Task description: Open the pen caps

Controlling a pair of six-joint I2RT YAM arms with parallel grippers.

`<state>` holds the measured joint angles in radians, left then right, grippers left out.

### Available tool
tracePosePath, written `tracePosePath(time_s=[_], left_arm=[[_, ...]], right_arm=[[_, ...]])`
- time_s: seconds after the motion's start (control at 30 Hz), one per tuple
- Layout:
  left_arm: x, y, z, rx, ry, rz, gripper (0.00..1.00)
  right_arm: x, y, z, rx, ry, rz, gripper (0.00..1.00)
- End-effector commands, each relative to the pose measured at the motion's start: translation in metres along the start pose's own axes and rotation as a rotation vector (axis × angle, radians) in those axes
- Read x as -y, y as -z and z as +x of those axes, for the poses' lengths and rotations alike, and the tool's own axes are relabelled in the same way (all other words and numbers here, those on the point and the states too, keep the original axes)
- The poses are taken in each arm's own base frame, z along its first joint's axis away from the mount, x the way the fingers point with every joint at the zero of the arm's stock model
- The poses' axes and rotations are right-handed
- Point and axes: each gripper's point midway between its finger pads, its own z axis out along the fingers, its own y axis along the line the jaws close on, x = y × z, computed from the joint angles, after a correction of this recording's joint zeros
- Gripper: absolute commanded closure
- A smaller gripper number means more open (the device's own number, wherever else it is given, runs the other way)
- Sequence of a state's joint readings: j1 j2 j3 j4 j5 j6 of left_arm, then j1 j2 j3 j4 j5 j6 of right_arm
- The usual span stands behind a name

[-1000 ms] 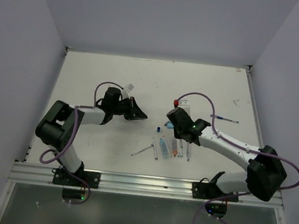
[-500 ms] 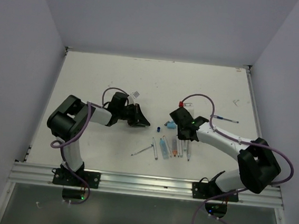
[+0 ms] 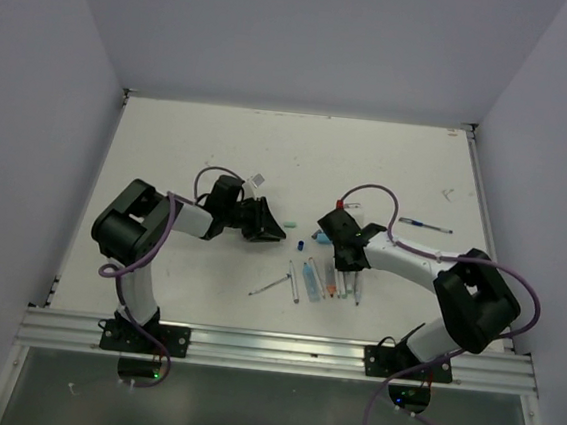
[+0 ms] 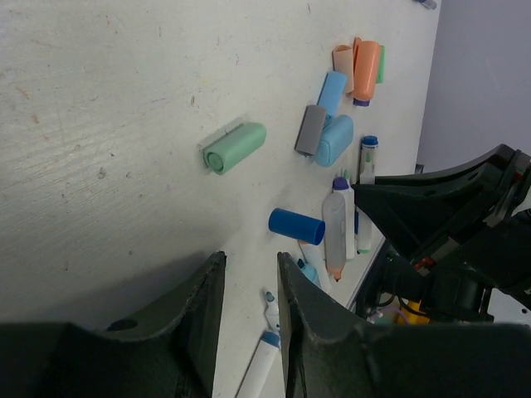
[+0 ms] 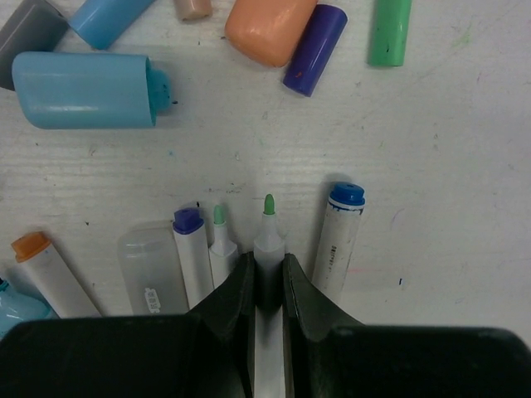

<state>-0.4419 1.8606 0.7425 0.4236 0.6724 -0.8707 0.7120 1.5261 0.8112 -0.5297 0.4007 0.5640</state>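
Note:
A pale green pen cap (image 4: pixel 236 148) (image 3: pixel 288 223) lies loose on the white table (image 3: pixel 189 153), just beyond my left gripper (image 4: pixel 249 267) (image 3: pixel 265 223). That gripper is open with nothing between its fingers. A dark blue cap (image 4: pixel 296 225), a light blue cap (image 4: pixel 332 141) (image 5: pixel 83 89) and an orange cap (image 4: pixel 366 65) (image 5: pixel 270 29) lie further on. My right gripper (image 5: pixel 267 262) (image 3: pixel 344 259) is shut on a white pen with a bare green tip (image 5: pixel 268 236), low over the table.
Uncapped white pens (image 5: pixel 189 245) lie side by side on both sides of the held pen, one with a blue end (image 5: pixel 340 236). A grey cap (image 4: pixel 312 130), a purple cap (image 5: pixel 314 48) and a green cap (image 5: pixel 390 31) lie near. One pen (image 3: pixel 425 225) sits alone at right.
My left gripper has opened and let go of the pale green cap, which now lies on the table. The right arm has come down lower, still gripping its pen.

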Motion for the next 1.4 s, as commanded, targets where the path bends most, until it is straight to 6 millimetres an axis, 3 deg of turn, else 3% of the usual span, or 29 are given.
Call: tracePosePath(time_s=[0.0, 0.07, 0.2, 0.3, 0.33, 0.5, 0.87, 1.2, 1.37], left_arm=[[0.014, 0.001, -0.008, 0.028, -0.061, 0.039, 0.66], [0.018, 0.004, -0.008, 0.036, -0.071, 0.039, 0.66], [0.037, 0.006, -0.004, 0.039, -0.118, 0.046, 0.66], [0.05, -0.001, 0.006, 0.014, -0.139, 0.064, 0.73], [0.058, -0.005, 0.01, 0.006, -0.152, 0.074, 0.81], [0.06, -0.016, 0.021, -0.025, -0.145, 0.076, 1.0], [0.057, -0.032, 0.022, -0.044, -0.132, 0.061, 1.0], [0.055, -0.05, -0.001, -0.022, -0.165, 0.0, 1.0], [0.058, -0.049, -0.012, -0.003, -0.176, -0.002, 1.0]], right_arm=[[-0.003, -0.004, -0.004, 0.021, -0.036, -0.007, 0.87], [-0.003, -0.004, -0.003, 0.022, -0.039, -0.01, 0.86], [-0.005, -0.001, -0.005, 0.031, -0.04, -0.028, 0.72], [-0.005, 0.004, -0.01, 0.045, -0.047, -0.038, 0.65], [-0.006, 0.006, -0.011, 0.049, -0.049, -0.045, 0.64], [-0.001, 0.021, -0.022, 0.086, -0.063, -0.045, 0.61], [0.006, 0.037, -0.048, 0.126, -0.082, -0.053, 0.58], [0.025, 0.03, -0.074, 0.099, -0.167, -0.08, 0.55], [0.04, 0.033, -0.095, 0.114, -0.229, -0.085, 0.52]])
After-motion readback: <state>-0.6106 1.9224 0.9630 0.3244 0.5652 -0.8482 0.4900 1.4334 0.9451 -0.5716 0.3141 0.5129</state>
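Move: Some 14 cm ahead of the right hand and 19 cm to its right lies the capped blue pen. This hand still holds the green-tipped pen, its middle about 3 cm back. The blue-ended pen lies 3 cm to the right and 3 cm back; the orange cap is 9 cm ahead, 1 cm left. The blue pen is 9 cm ahead of the left hand and 34 cm right; the dark blue cap is level, 4 cm right, and the green cap 4 cm ahead, 1 cm right. Opening its fingers to let go of the green-tipped pen in the row, the right hand lifts about 6 cm, then also swings forward some 5 cm and a little right towards the blue pen, fingers spreading. The left hand backs off rightward from the green cap, rising slightly and shutting empty, then heads forward and right, ending about 7 cm to the right and roughly level with its starting line. ##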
